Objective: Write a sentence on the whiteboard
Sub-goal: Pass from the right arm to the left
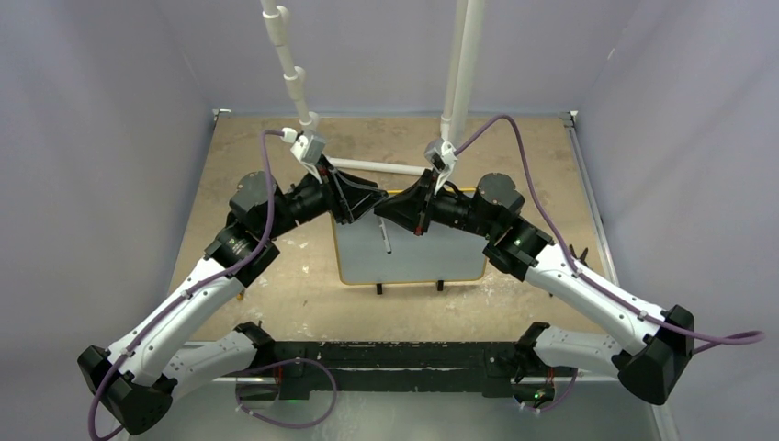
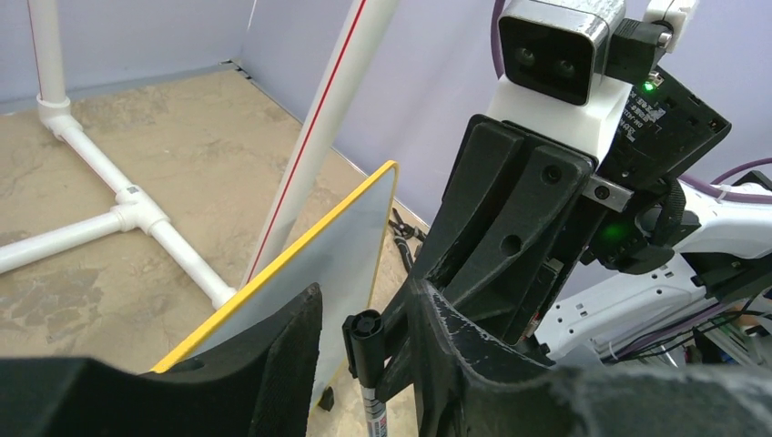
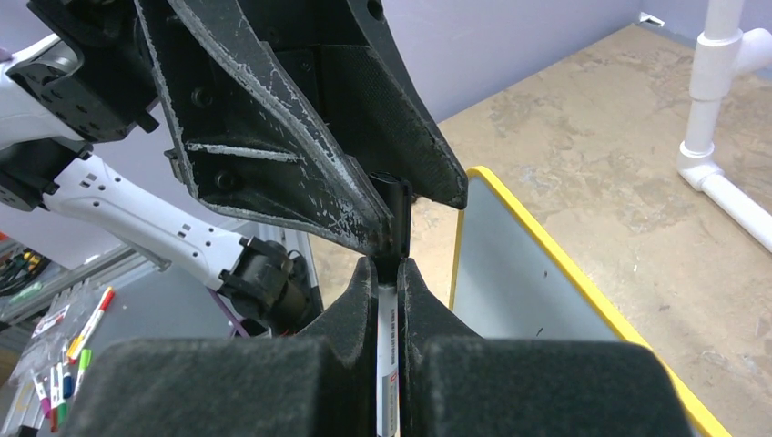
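Observation:
The whiteboard (image 1: 413, 262), pale grey with a yellow frame, stands tilted mid-table under both grippers; it also shows as the whiteboard (image 2: 341, 255) and the whiteboard (image 3: 514, 291). The sentence is out of view; the bare surface shows only tiny dark specks. My right gripper (image 3: 389, 266) (image 1: 393, 208) is shut on a white marker (image 3: 386, 337) (image 1: 387, 237) with its black cap (image 2: 367, 330) pointing up. My left gripper (image 2: 364, 305) (image 1: 374, 204) faces it, fingers on both sides of the cap. Neither finger touches the cap; a gap shows at both.
A white pipe frame (image 1: 367, 167) (image 2: 137, 205) lies on the tan table behind the board, with two uprights (image 1: 464, 64) rising from it. The board's black feet (image 1: 379, 288) stick out at its near edge. Loose coloured markers (image 3: 64, 355) lie off the table.

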Controlling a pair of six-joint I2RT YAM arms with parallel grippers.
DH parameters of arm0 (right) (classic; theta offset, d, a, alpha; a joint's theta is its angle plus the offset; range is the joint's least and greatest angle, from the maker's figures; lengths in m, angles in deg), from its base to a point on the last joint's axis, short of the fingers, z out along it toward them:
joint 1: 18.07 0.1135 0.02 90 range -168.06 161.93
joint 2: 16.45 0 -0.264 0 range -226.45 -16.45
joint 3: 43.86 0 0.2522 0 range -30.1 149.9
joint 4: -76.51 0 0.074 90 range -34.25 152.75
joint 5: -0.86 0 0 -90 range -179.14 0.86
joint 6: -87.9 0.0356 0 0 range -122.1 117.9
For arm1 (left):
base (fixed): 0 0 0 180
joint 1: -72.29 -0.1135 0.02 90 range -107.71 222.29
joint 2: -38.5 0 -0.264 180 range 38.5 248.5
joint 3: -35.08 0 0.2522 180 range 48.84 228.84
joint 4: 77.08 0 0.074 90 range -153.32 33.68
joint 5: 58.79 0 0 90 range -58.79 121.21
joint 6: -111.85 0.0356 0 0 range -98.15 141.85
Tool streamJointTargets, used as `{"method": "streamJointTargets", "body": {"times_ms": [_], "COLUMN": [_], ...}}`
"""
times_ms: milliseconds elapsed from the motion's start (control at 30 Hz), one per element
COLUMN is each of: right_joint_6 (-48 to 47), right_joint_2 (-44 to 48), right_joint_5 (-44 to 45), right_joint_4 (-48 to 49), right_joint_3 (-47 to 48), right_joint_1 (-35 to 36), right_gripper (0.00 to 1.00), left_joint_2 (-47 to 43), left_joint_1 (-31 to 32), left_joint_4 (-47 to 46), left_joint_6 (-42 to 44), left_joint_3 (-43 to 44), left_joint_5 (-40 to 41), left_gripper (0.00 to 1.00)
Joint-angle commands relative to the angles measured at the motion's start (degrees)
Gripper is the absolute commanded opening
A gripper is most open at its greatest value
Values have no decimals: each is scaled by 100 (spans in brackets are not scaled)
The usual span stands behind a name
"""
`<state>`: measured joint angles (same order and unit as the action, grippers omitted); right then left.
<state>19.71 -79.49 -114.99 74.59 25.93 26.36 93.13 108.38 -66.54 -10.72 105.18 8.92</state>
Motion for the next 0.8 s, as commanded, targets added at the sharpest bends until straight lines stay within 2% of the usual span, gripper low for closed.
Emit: {"method": "streamJointTargets", "body": {"times_ms": [0,167,233,333,467,500,567,633,767], "right_joint_6": [-9,175,202,194,184,186,205,246,302], "right_joint_2": [24,38,31,-9,-11,8,33,51,62], "right_joint_5": [313,325,293,245,316,347,395,400,300], "right_joint_4": [446,787,852,826,766,761,792,842,891], "right_joint_3": [183,13,-12,-5,-27,-49,-107,-185,-354], "right_joint_1": [75,75,75,91,84,84,85,84,93], "right_gripper": [0,0,0,0,0,0,9,28,58], "left_joint_2": [-11,-110,-98,-84,-60,-50,-61,-102,-201], "left_joint_1": [24,27,23,22,25,25,20,24,25], "left_joint_4": [36,85,77,-55,-233,-244,-262,-276,-298], "left_joint_6": [-110,-253,-292,-350,-508,-560,-661,-803,-1034], "left_joint_3": [-43,-179,-208,-208,-190,-193,-169,-146,-51], "left_joint_5": [67,164,156,86,148,198,360,638,1170], "left_gripper": [38,37,28,21,0,0,0,0,0]}}
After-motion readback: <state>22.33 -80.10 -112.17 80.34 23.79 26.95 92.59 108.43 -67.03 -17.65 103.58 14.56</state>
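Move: The marker hangs upright in the right hand's closed fingers, its cap standing up between the left hand's half-open fingers. Its middle is straight below both hands, about 5 cm under the left hand point and 3 cm under the right. From the left hand, the right fingertips are about 3 cm below; the whiteboard's middle is roughly 3 cm ahead, 7 cm to the right and 25 cm below. The marker's cap is pinched by the left fingers, which sink about 1 cm and shut on it while the right hand holds the barrel just beneath almost still. Once the left grip has firmed, the right fingers open to about half and let go in place; the left then eases forward about 1 cm, its wrist turning slightly, under 10 degrees. ##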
